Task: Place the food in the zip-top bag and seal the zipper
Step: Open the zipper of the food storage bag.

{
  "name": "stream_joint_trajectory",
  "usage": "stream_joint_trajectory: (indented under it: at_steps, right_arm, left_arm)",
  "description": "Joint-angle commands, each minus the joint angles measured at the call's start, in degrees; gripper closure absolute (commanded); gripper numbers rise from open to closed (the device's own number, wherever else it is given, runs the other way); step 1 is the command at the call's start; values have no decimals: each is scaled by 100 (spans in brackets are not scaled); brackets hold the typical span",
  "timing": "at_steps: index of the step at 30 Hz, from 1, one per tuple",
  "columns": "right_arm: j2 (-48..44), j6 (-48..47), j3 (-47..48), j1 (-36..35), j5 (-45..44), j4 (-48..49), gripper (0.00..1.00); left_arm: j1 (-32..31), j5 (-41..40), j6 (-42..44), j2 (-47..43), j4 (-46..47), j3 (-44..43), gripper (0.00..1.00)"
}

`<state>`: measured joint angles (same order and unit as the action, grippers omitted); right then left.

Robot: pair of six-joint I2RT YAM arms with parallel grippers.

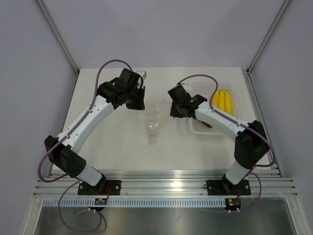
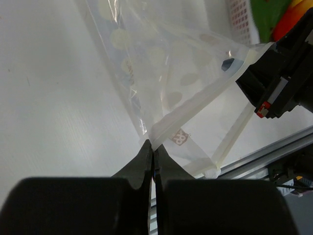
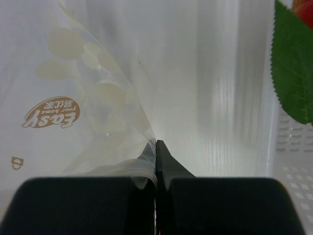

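The clear dotted zip-top bag (image 1: 154, 125) hangs between my two grippers over the table's middle. My left gripper (image 2: 152, 143) is shut on one end of the zipper (image 2: 195, 103), a pale strip stretched taut toward the right gripper (image 2: 274, 83). My right gripper (image 3: 156, 143) is shut on the bag's (image 3: 78, 78) edge film. The yellow bananas (image 1: 222, 100) lie in a clear tray (image 1: 195, 128) at the right. A red peach-like fruit shows partly under the right arm, and its green leaf (image 3: 293, 73) fills the right wrist view's upper right.
The tray's perforated wall (image 3: 288, 147) stands just right of my right gripper. Grey walls enclose the table on three sides. An aluminium rail (image 1: 166, 183) runs along the near edge by the arm bases.
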<state>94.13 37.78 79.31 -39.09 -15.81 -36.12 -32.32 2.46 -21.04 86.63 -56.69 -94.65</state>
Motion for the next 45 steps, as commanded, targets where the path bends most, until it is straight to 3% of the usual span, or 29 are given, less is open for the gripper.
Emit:
stream_joint_trajectory:
  at_steps: [1,6,9,10,20,31,39,45]
  right_arm:
    - [141,291,-170,112,333,315,100]
    - [272,204,-91,112,342,272,100]
    - [360,186,58,112,342,140,95]
    - [361,195,58,112,377,140,87]
    - [115,282,-56,121,623,228,65]
    - [-272,212,102,-2,825,264,31]
    - [-773,125,208,-37,475,-8,25]
    - [-1272,-51,226,147,-694,-774,24]
  left_arm:
    - [76,280,-67,3,360,306,100]
    - [76,509,-163,108,544,413,100]
    - [41,633,-251,284,580,343,100]
    - [32,624,-278,380,580,325,100]
    - [-240,466,-366,881,527,114,100]
    - [-521,246,-340,1417,229,-396,100]
    - [-557,106,-322,1620,61,-695,100]
    - [-565,202,-357,1655,79,-695,100]
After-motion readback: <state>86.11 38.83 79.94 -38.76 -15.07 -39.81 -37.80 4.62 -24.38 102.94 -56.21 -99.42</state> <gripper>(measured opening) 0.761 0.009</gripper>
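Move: Both hands already pinch the bag at its mouth. The bag's middle lies roughly 4 cm back, 5 cm to the right and 9 cm below the left hand; from the right hand it lies some 5 cm back, 6 cm left and 4 cm down. The fruit basket stands about 19 cm right, 2 cm ahead and 12 cm below the right hand, its bananas some 24 cm right, 4 cm ahead and equally low. Downward first go both hands, about 3–4 cm, after which the right fingers spread wide and let go of the bag's mouth; that hand then climbs some 8 cm clear of it, swinging right at the end. The left keeps its pinch on the rim, sinking further to about 7 cm in all and carrying the bag 6 cm rightward towards the basket, fingers tipping some 10 degrees steeper. ##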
